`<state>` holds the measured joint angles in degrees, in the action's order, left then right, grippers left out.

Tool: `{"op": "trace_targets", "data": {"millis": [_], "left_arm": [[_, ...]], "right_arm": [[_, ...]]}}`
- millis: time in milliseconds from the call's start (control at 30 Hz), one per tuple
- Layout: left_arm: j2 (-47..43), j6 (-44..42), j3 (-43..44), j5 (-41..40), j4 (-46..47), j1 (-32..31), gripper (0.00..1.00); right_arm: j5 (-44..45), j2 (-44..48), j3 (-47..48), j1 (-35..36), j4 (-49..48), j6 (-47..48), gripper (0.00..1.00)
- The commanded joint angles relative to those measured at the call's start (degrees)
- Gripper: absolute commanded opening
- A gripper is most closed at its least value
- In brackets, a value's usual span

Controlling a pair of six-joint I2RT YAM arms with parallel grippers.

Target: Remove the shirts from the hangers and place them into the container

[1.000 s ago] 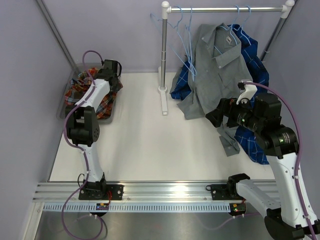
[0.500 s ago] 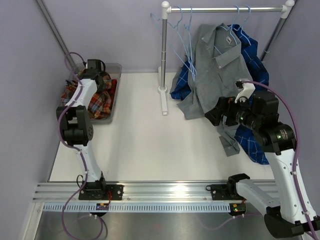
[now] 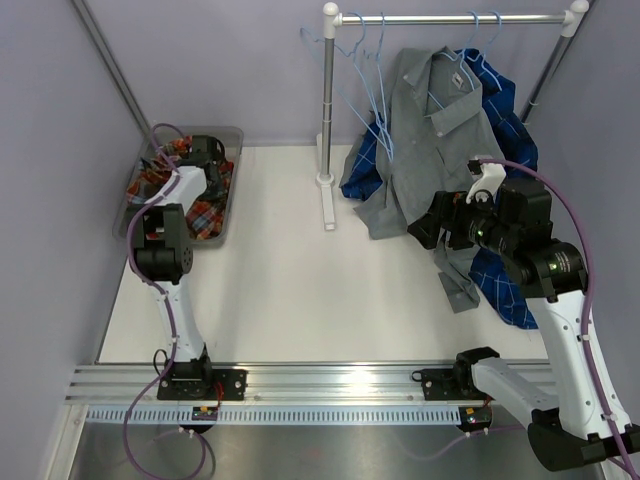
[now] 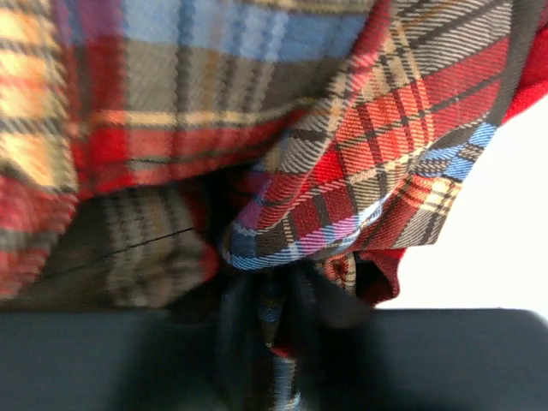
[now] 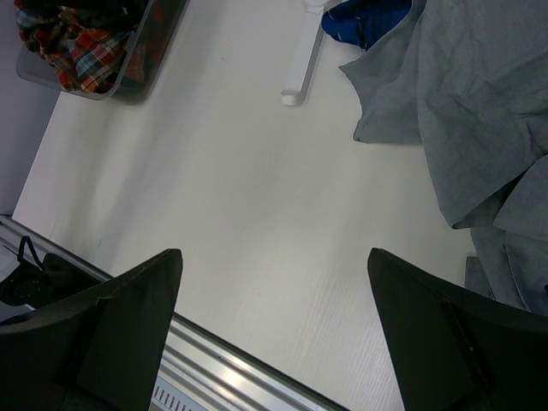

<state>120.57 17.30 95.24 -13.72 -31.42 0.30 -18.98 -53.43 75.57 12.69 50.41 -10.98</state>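
Observation:
The container (image 3: 229, 214) stands at the far left with red and orange plaid shirts (image 3: 206, 216) piled in it. My left gripper (image 3: 205, 151) is down among them. In the left wrist view its blurred fingers stand close together (image 4: 278, 291) with a strip of the plaid shirt (image 4: 385, 171) caught between them. The grey shirt (image 3: 440, 130) and a blue plaid shirt (image 3: 507, 110) hang from light-blue hangers (image 3: 470, 45) on the rail, their lower ends on the table. My right gripper (image 3: 425, 232) hovers open and empty (image 5: 272, 253) just in front of the grey shirt's (image 5: 479, 103) lower edge.
A few bare hangers (image 3: 368, 80) hang at the left end of the rail (image 3: 450, 18). The rack's white post (image 3: 328, 100) and foot (image 3: 329, 205) stand mid-table; the foot (image 5: 295, 94) also shows in the right wrist view. Purple walls enclose left and back.
My left gripper has shifted about inside the container, first to the left and then back toward the middle of the pile. My right gripper has barely moved, still open.

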Motion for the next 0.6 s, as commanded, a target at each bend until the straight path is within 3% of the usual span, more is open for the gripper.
{"op": "trace_targets", "data": {"millis": [0, 133, 167, 267, 300, 367, 567], "left_arm": [[-2.3, 0.5, 1.6, 1.9, -1.9, 0.1, 0.33], [-11.8, 0.3, 3.7, 3.2, -2.1, 0.1, 0.59], [-13.8, -0.2, 4.2, 3.0, -2.2, 0.1, 0.71], [-21.5, -1.1, 5.4, 3.3, -3.8, 0.1, 0.84], [-23.5, -1.4, 5.5, 3.8, -4.2, 0.1, 0.93], [-29.8, -3.1, 4.6, 4.8, -5.0, 0.1, 0.99], [-51.4, -6.1, -4.0, 7.9, -7.1, 0.1, 0.99]], "right_arm": [[-0.5, 0.4, 1.5, -0.2, -1.2, -0.4, 0.99], [0.3, 1.0, 4.6, -0.2, 0.0, 0.8, 1.00], [0.3, 1.2, 5.2, -0.2, 0.1, 1.0, 0.99], [0.7, 1.8, 7.5, -0.3, 0.6, 1.8, 1.00], [1.7, 2.1, 8.8, -0.2, 0.9, 2.0, 0.99], [2.9, 2.9, 10.0, -0.2, 1.8, 2.4, 0.99], [8.6, 7.5, 12.5, -0.2, 3.5, 2.1, 0.99]]}}
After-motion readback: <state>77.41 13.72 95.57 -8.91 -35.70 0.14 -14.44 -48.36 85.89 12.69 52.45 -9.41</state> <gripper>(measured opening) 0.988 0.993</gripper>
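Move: The left fingers are down in the container among the plaid shirt's folds, its middle about 3 cm back, 3 cm to their left and 1 cm below; the container's middle is roughly 3 cm back, 5 cm left and 2 cm below. The open right hand faces the hanging grey shirt, roughly 18 cm ahead, straight on and 3 cm lower, with the blue shirt about 20 cm ahead of that hand, 14 cm right and 5 cm below. The left hand opens off the plaid shirt, rises some 33 cm, then also back; the right rises 8. ##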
